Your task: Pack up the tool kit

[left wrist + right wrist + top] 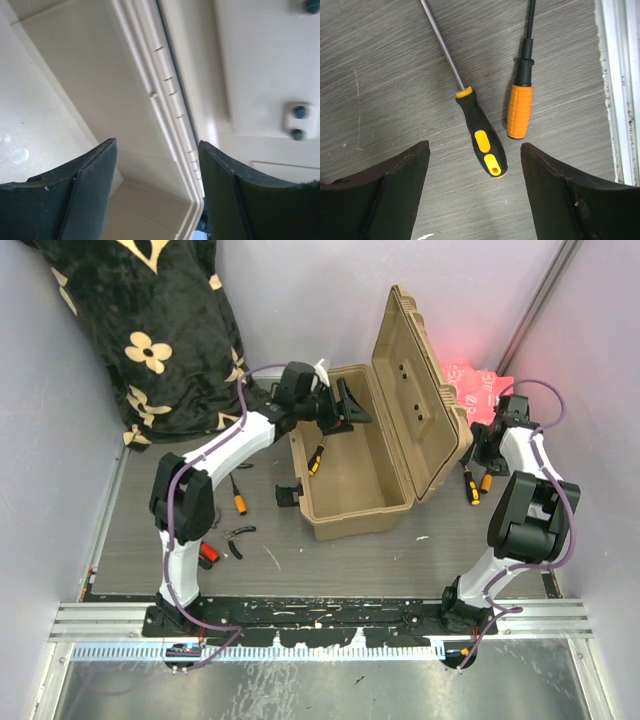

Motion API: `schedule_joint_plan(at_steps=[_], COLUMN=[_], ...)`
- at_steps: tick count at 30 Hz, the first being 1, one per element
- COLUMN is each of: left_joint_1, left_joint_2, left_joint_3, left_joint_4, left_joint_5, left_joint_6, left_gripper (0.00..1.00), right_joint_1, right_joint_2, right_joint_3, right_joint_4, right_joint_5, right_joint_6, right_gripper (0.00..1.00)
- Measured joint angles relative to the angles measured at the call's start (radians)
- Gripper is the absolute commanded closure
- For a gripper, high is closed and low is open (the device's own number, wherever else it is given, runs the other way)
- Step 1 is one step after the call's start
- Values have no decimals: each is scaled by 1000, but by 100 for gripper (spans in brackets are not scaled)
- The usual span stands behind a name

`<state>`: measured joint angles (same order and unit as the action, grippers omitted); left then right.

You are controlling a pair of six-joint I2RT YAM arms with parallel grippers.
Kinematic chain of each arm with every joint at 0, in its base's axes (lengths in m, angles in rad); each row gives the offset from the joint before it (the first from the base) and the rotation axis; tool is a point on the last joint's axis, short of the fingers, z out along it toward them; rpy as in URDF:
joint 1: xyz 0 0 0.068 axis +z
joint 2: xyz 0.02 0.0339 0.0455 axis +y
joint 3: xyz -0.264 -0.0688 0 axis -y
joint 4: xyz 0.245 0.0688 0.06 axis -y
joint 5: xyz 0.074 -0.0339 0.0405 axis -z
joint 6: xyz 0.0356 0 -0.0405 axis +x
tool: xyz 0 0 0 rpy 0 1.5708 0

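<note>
The tan toolbox (350,502) stands mid-table with its ribbed lid (415,390) raised upright. One black-and-orange screwdriver (316,458) lies inside. My left gripper (345,405) hovers over the box's back left part. In the left wrist view it (157,145) is open and empty, with the box's inner wall (90,75) below. My right gripper (480,445) sits right of the lid. It (475,146) is open just above a black-and-yellow screwdriver (481,140), with an orange-handled screwdriver (519,110) beside it; neither is touched.
Left of the box lie an orange-handled screwdriver (238,498), black pliers (238,535) and a red-handled tool (207,552). A black floral blanket (150,330) fills the back left corner. A pink cloth (470,385) lies behind the lid. A metal rail (620,75) edges the table's right side.
</note>
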<state>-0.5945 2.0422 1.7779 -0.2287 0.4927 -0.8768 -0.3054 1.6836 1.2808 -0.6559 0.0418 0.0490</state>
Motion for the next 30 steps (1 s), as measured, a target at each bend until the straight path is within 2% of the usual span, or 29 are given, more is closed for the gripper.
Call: schedule_joint_plan(at_steps=[10, 22, 23, 24, 27, 28, 29, 30], left_joint_1=[63, 74, 76, 77, 83, 85, 85, 85], left_joint_2=[-130, -148, -151, -155, -169, -173, -177, -181], left_joint_3=[-32, -105, -108, -110, -117, -117, -118, -120], left_joint_4=[57, 64, 64, 64, 64, 64, 64, 64], left_joint_5=[19, 35, 35, 35, 35, 35, 35, 36], left_joint_6=[-71, -86, -86, -86, -86, -86, -85, -85], left_gripper=[32, 32, 32, 33, 33, 33, 33, 33], right_joint_1=[0, 10, 11, 12, 16, 16, 15, 14], right_joint_2=[112, 230, 231, 233, 239, 242, 246, 247], right_joint_3=[-13, 5, 6, 7, 10, 14, 19, 22], right_joint_4=[38, 68, 82, 85, 91, 91, 92, 89], right_joint_5=[-40, -77, -79, -77, -70, -71, -68, -67], right_joint_6=[-2, -17, -17, -18, -27, -28, -37, -43], right_gripper=[29, 33, 36, 43, 82, 91, 98, 99])
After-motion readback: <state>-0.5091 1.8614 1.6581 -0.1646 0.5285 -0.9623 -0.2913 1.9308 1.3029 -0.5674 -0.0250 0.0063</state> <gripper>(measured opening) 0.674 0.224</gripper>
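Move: The black handle with yellow patches of the screwdriver I go for lies almost straight below my right hand, about 8 cm down and 1 cm back. The orange screwdriver's handle lies 5 cm to my right and level fore-and-aft, at the same depth; the middle of the tool box is some 32 cm left, 8 cm farther out and 2 cm lower. From my left hand, that black handle lies roughly 34 cm right, 5 cm back and 20 cm down. I sink my open right hand about 8 cm onto the black-and-yellow screwdriver, easing some 2 cm forward and narrowing the fingers slightly, then shut them quickly at the bottom to pinch the handle just behind its collar. My empty left hand keeps rising out of the box, dips a little, and ends about 6 cm higher and 5 cm farther left, fingers still open. ##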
